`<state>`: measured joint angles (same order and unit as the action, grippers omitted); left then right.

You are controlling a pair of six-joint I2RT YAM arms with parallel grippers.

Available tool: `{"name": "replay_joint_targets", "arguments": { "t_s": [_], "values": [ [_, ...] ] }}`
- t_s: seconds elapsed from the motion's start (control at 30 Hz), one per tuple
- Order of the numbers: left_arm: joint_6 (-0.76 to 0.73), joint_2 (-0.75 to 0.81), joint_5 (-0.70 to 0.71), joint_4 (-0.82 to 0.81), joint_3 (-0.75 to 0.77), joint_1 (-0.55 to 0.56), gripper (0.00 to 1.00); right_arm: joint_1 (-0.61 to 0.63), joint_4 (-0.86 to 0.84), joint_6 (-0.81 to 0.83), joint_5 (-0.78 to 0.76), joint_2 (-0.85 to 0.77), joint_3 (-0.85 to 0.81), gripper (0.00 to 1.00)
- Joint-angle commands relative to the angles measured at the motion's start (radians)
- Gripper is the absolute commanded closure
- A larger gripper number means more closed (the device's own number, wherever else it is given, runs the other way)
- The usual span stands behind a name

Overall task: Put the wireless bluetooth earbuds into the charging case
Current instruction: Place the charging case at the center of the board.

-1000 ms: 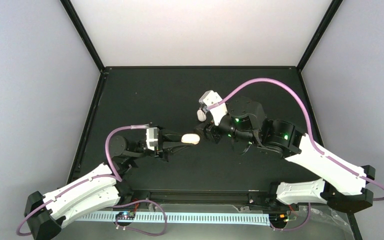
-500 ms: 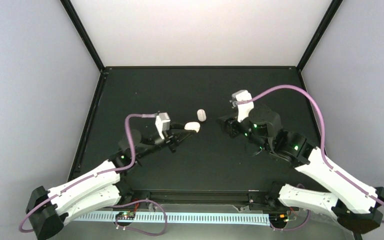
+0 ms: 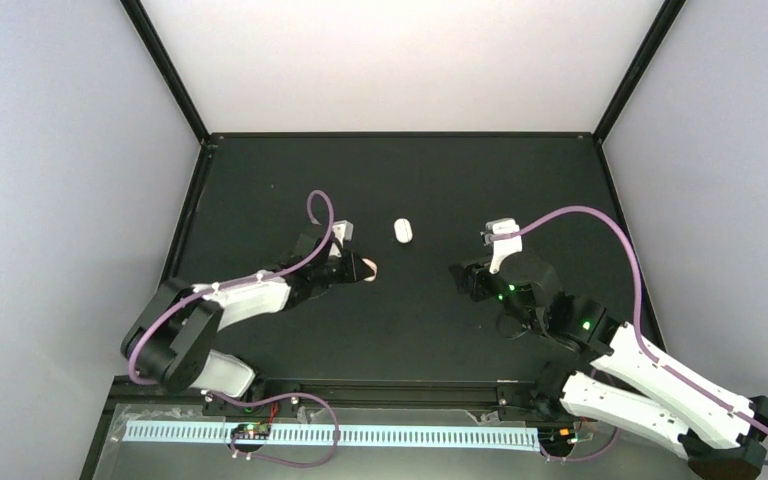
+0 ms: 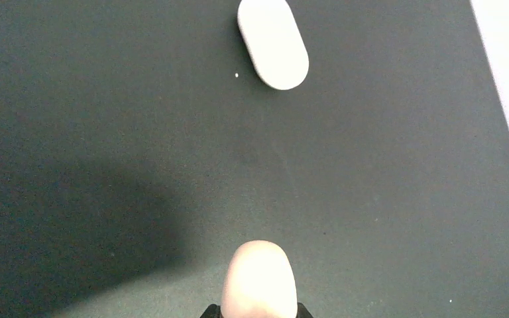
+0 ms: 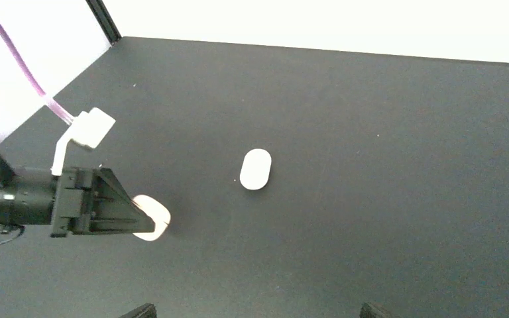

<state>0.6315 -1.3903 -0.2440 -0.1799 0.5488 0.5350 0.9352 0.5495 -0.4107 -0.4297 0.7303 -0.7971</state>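
Observation:
A white oval object, a pill shape, lies flat on the black mat, and shows in the left wrist view (image 4: 273, 43) and the right wrist view (image 5: 256, 169). My left gripper (image 3: 364, 269) is shut on the small peach-white rounded charging case, held low over the mat just short of the white oval object. My right gripper (image 3: 463, 278) stands open and holds nothing, to the right of the white oval object; only its fingertips (image 5: 139, 310) show in its own view. No earbuds are in view.
The black mat (image 3: 400, 330) is bounded by a raised black frame (image 3: 400, 134) with white walls behind. Purple cables (image 3: 570, 212) loop above both arms.
The right gripper has drawn back to the right, away from the charging case, and opened wider. The left arm has folded in with the charging case still held. The white oval object has not moved.

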Motion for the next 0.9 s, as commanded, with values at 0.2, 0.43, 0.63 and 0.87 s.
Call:
{"name": "replay_joint_targets", "arguments": {
  "t_s": [0.2, 0.43, 0.63, 0.87],
  "values": [
    [0.056, -0.186, -0.041, 0.024, 0.104, -0.007, 0.86, -0.005, -0.014, 0.002, -0.037, -0.076, -0.012, 0.19],
    [0.05, -0.241, -0.028, 0.044, 0.098, -0.008, 0.66, -0.006, 0.015, 0.018, -0.05, -0.109, -0.036, 0.19],
    [0.045, -0.221, 0.007, 0.087, 0.089, -0.007, 0.4, -0.006, 0.032, 0.03, -0.07, -0.122, -0.049, 0.19],
    [0.001, 0.039, 0.17, 0.284, 0.09, -0.007, 0.01, -0.006, 0.03, 0.033, -0.088, -0.128, -0.062, 0.17]
  ]
}}
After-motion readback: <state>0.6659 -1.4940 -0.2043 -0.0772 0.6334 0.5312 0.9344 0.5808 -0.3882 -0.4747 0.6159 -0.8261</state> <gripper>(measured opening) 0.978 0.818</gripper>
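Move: Held in the left fingers, the beige charging case has its spot on the board's middle almost straight below, some 5 cm down, about 1 cm farther ahead and 1 cm to the right. The white case stands about 13 cm ahead and 9 cm to the right of this hand, at board height. From the empty right hand that spot is about 9 cm ahead, 18 cm to the left and 22 cm down. Lowering the beige case about 4.5 cm onto the board, the left hand edges slightly forward as its fingers tip down some 10 degrees. Down there the fingers spread from a narrow grip to wide open, letting go, and the hand then lifts about 2 cm off. The right hand, empty and open, draws up and a little to its right, away from the case. ##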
